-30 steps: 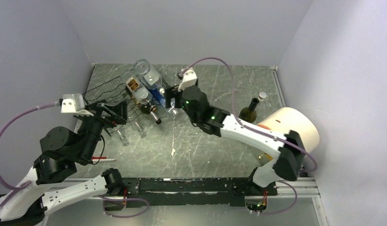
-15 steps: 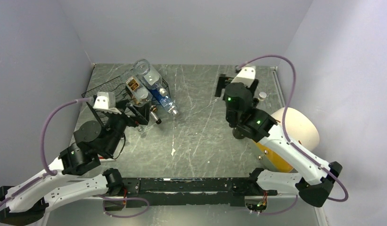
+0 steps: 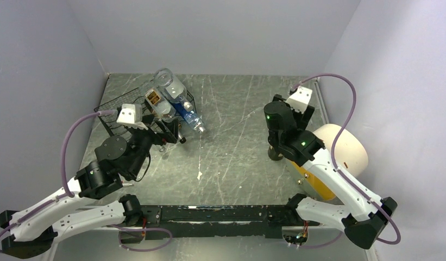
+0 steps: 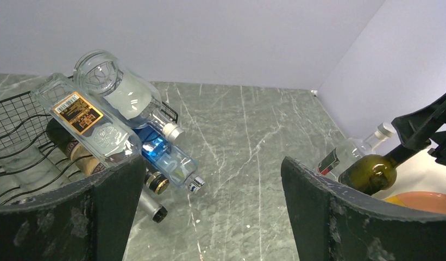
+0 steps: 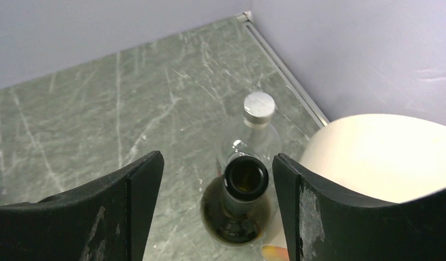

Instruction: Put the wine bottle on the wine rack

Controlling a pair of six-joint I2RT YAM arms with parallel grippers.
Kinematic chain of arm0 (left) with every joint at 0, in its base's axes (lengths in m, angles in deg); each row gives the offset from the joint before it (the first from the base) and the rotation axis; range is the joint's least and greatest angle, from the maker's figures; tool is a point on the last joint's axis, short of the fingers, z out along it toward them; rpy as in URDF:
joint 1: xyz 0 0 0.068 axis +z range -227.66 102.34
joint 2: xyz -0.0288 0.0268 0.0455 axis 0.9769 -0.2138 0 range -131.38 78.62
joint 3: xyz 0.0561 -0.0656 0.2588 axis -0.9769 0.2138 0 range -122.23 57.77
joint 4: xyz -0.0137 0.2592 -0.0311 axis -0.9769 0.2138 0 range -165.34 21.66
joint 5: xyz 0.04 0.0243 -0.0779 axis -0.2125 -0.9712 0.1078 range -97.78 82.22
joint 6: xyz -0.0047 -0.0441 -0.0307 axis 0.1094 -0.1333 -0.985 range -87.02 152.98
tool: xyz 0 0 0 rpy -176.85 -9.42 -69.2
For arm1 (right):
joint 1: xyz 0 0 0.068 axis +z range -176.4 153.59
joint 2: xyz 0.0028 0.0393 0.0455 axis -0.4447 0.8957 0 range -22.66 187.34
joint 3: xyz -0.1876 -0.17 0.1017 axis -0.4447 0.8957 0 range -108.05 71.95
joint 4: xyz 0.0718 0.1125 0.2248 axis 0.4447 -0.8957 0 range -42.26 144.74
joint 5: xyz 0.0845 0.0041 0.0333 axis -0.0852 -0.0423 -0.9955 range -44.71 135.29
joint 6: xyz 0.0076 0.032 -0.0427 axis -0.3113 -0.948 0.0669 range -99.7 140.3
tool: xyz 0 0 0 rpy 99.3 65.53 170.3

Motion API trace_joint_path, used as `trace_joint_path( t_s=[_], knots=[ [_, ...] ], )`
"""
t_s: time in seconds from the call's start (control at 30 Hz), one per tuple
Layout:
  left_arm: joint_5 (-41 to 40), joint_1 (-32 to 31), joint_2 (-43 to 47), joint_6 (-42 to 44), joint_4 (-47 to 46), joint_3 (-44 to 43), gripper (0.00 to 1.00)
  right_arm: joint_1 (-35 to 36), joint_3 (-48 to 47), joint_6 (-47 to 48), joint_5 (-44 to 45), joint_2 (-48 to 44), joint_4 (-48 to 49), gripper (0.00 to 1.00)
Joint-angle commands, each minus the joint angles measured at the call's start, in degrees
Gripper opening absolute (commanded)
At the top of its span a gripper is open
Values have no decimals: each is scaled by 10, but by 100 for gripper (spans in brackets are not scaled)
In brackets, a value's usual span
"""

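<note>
The wine bottle (image 5: 245,187) is dark olive glass and stands upright with its mouth open near the table's right side; in the left wrist view the wine bottle (image 4: 371,172) shows beside a cream object. My right gripper (image 5: 214,204) hangs over it, open, with the neck between the jaws, nearer the right finger (image 5: 299,209) and touching neither. The wine rack (image 3: 113,110) is black wire at the back left, with several bottles lying on it. My left gripper (image 4: 209,217) is open and empty, just in front of the rack (image 4: 14,128).
A clear bottle with a silver cap (image 5: 259,104) stands right behind the wine bottle. A large cream cylinder (image 3: 346,145) and an orange object (image 3: 314,186) lie against the right wall. On the rack, a blue-labelled bottle (image 4: 165,157) points its neck toward the table's middle.
My right arm swung from the rack across to the right and now hovers over the wine bottle, its jaws a little narrower. My left arm moved to the right along the front of the rack.
</note>
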Motion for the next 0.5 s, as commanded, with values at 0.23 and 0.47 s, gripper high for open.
trace_joint_path(
  t_s=[0.23,0.47],
  knots=[
    [4,0,-13,3,-26,2,99,-24,61,-69,25,-34,-29,65],
    [9,0,-22,3,-27,3,99,-30,93,-70,14,-39,-15,52]
  ],
)
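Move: The wine bottle stands upright just under the right gripper: its middle is roughly 1 cm back, 2 cm to the right and 16 cm below, with the mouth near finger height. A clear bottle with a silver cap stands about 6 cm ahead and 7 cm right; the cream cylinder's middle lies some 8 cm back and 17 cm right, both 19 or 20 cm lower. From the left gripper the wine bottle is about 37 cm right, 6 cm ahead and 22 cm below. Bring the open right gripper down about 5 cm onto the wine bottle's neck, easing it some 2.5 cm to the right so that the mouth comes midway between the fingers. Tip the fingers down slightly and draw them part-way together around the neck as you sink, without closing fully. ##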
